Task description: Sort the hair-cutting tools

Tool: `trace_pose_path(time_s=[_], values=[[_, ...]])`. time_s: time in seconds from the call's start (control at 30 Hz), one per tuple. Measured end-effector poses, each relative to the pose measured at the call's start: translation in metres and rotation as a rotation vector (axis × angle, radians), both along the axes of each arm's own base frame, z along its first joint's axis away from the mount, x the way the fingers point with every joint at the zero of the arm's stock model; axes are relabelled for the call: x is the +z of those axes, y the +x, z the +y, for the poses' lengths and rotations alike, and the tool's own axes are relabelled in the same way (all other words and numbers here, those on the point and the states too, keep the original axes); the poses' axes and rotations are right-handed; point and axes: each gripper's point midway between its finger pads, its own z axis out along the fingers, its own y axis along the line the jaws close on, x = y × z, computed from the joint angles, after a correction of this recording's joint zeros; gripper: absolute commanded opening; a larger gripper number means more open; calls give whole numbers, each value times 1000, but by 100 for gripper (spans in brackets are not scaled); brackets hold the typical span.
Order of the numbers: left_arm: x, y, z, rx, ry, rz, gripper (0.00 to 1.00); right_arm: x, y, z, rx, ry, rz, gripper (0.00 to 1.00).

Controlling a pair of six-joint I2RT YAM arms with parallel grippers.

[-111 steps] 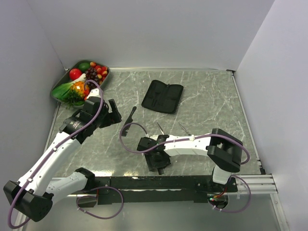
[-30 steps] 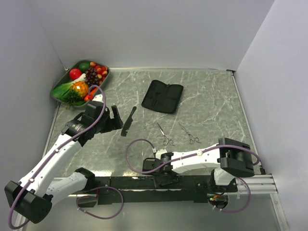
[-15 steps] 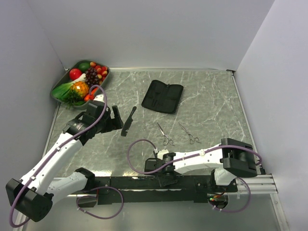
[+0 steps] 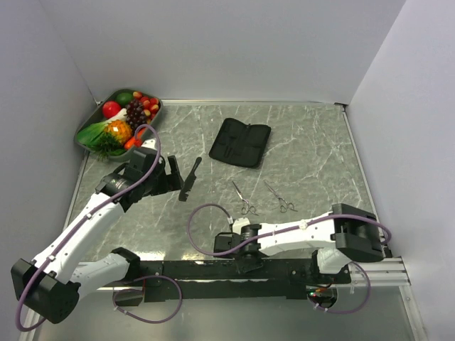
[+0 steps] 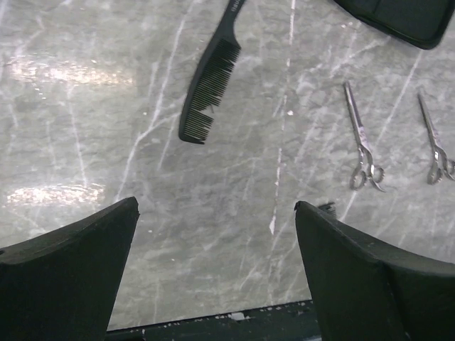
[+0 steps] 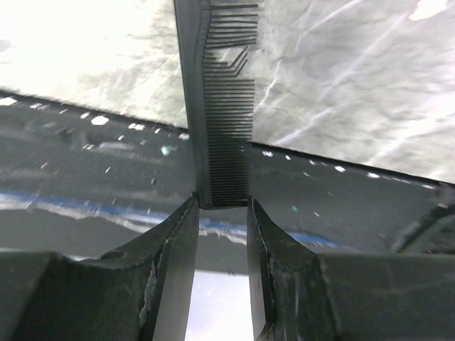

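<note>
A black comb (image 4: 189, 177) lies on the marble table (image 4: 313, 153), also in the left wrist view (image 5: 211, 89). My left gripper (image 4: 167, 179) is open and empty just left of it; its fingertips (image 5: 126, 210) stand wide apart. Two silver scissors (image 4: 242, 198) (image 4: 281, 197) lie mid-table, and show in the left wrist view (image 5: 360, 138) (image 5: 434, 142). My right gripper (image 4: 244, 266) is at the near edge, over the black rail. It is shut on the end of a second black comb (image 6: 220, 106), which is hidden in the top view.
A black fabric pouch (image 4: 240, 142) lies at the back centre, its corner in the left wrist view (image 5: 398, 18). A metal tray (image 4: 90, 118) of toy fruit stands at the back left. White walls enclose the table.
My right gripper has drawn back a little at the near edge, uncovering the handles of both scissors. My left gripper has shifted slightly right toward the lying comb.
</note>
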Motion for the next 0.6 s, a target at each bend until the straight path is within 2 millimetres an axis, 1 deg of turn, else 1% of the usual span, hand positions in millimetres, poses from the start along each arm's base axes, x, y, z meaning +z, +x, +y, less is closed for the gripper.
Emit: trace_pose_path(time_s=[0.1, 0.17, 0.23, 0.3, 0.4, 0.43, 0.6], values=[[3, 1, -8, -30, -22, 10, 99, 22, 7, 2, 31, 33, -39, 21], [7, 2, -15, -63, -42, 15, 99, 43, 12, 3, 56, 74, -70, 18], [10, 1, -26, -112, -76, 19, 99, 64, 16, 3, 89, 109, -99, 18], [17, -1, -39, -176, -123, 22, 99, 83, 20, 3, 116, 141, -126, 18], [28, -7, -61, -283, -208, 33, 99, 105, 23, -1, 162, 166, -154, 18], [34, -10, -72, -338, -256, 38, 99, 112, 24, -3, 180, 178, -164, 18], [50, -29, -107, -537, -430, 79, 98, 148, 26, -13, 276, 228, -202, 18]])
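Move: The comb in the right gripper is pinched by one end at the table's front edge, its middle some 6 cm ahead of that hand. From the open left gripper, its middle lies about 18 cm back, 19 cm right and 15 cm below. From the right gripper, the left gripper is roughly 24 cm ahead, 20 cm left and 15 cm higher, and the nearer scissors 19 cm straight ahead. The handled comb lies 3 cm ahead and 4 cm right of the left gripper, 16 cm below. Lift the right gripper about 15 cm from the table's front edge, keeping its pinch on the comb's end, and turn it some 15 degrees counter-clockwise while its fingers tip slightly forward. Meanwhile bring the wide-open left gripper about 11 cm right and 5 cm up towards the comb, swinging its fingers round to point right. ##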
